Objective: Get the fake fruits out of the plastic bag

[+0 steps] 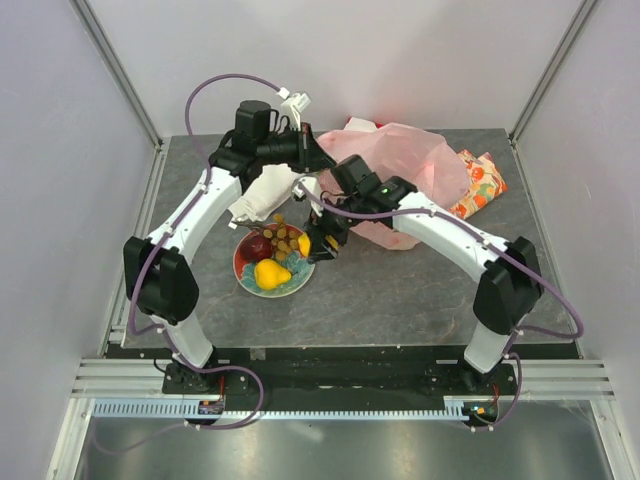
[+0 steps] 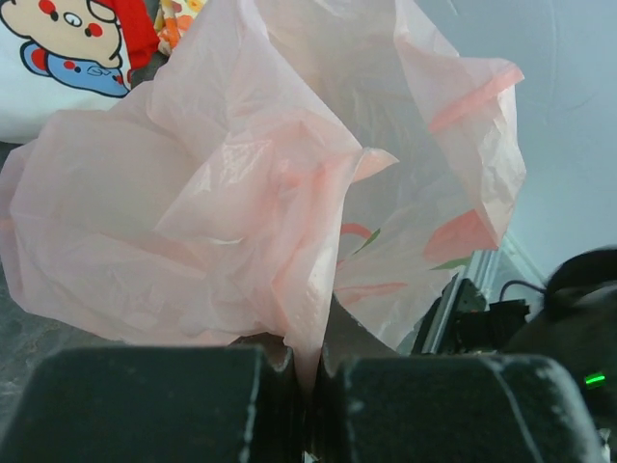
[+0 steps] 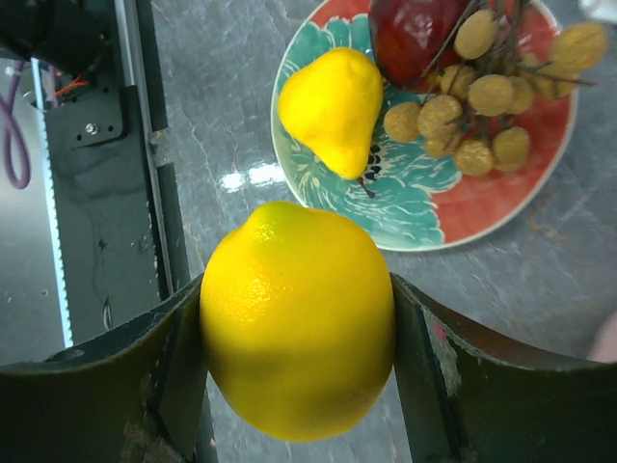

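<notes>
My left gripper (image 2: 310, 386) is shut on a fold of the pale pink plastic bag (image 2: 241, 193), holding it up at the back of the table (image 1: 400, 150). A round yellow fake fruit (image 3: 297, 333) sits between the fingers of my right gripper (image 3: 297, 338), which is shut on it well above the table beside the plate (image 3: 501, 203). In the top view this gripper (image 1: 325, 243) hangs at the plate's right edge. On the plate lie a yellow pear (image 3: 333, 108), a dark red plum (image 3: 415, 39) and a brownish grape bunch (image 3: 482, 106). What is inside the bag is hidden.
A white cloth lies behind the plate under the left arm. An orange-patterned folded cloth (image 1: 478, 185) sits at the back right beside the bag. The metal frame rail (image 3: 96, 193) runs along the table's near edge.
</notes>
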Action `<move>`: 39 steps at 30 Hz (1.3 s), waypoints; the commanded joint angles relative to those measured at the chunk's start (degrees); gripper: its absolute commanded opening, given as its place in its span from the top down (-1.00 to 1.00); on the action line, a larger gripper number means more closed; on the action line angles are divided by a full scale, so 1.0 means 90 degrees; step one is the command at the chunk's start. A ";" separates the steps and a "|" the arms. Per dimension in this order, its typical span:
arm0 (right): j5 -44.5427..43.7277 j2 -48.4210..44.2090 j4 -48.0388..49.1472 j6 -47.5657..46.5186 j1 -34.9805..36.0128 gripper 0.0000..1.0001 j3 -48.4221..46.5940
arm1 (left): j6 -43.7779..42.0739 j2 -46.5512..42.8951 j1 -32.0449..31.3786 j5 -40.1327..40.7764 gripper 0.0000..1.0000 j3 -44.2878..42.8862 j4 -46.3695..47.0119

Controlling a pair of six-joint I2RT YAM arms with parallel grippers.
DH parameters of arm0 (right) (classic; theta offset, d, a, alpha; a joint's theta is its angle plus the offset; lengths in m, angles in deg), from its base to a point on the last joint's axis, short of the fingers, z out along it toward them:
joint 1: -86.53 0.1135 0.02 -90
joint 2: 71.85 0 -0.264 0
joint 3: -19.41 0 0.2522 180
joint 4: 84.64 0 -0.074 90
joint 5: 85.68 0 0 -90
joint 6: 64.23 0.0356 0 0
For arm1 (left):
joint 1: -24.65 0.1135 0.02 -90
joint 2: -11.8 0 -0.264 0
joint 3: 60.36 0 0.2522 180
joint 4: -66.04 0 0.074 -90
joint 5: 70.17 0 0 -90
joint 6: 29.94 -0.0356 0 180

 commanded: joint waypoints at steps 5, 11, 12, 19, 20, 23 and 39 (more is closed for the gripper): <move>-0.0858 0.0518 0.2553 0.1957 0.0133 -0.23 0.0999 | 0.1306 -0.0162 0.0398 -0.0756 0.96 0.0382 0.0963; -0.1073 0.1181 0.3083 0.2195 0.0211 -0.25 0.0806 | 0.1433 -0.0103 0.0447 -0.0824 0.96 0.0451 0.1032; -0.1083 0.1270 0.3083 0.2137 0.0211 -0.27 0.0757 | 0.1462 -0.0094 0.0457 -0.0815 0.97 0.0451 0.1042; -0.1356 0.1817 0.2917 0.1999 0.0211 -0.29 0.0502 | 0.1521 -0.0055 0.0496 -0.0844 0.97 0.0422 0.1149; -0.1288 0.1827 0.2926 0.2009 0.0221 -0.29 0.0512 | 0.1521 -0.0045 0.0496 -0.0844 0.97 0.0432 0.1139; -0.1404 0.1886 0.2946 0.2068 0.0260 -0.35 0.0502 | 0.1521 -0.0045 0.0506 -0.0844 0.97 0.0451 0.1149; -0.1590 0.1312 0.2157 0.1786 0.0211 -0.96 0.0171 | 0.1677 0.0004 0.0496 -0.0980 0.97 0.0461 0.1256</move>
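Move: The right hand already holds the yellow fruit; the free right part of the plate, where it is taken, lies about 6 cm ahead, 5 cm to its left and 15 cm below. From the same hand the pear is about 1 cm ahead and 12 cm left, the grape bunch 12 cm ahead and 9 cm left, the dark red fruit 9 cm ahead and 16 cm left, all similarly low. From the left hand, that spot is some 11 cm back, 9 cm left and 24 cm below. Still pinching the yellow fruit, the right hand lowers it about 13 cm onto the plate beside the pear, working forward and a little left on the way and turning some 20 degrees clockwise. Once down it stays nearly in place and spreads its fingers wide to let go. The left hand keeps its pinch on the plastic bag, shifting slightly left and tilting a little. ##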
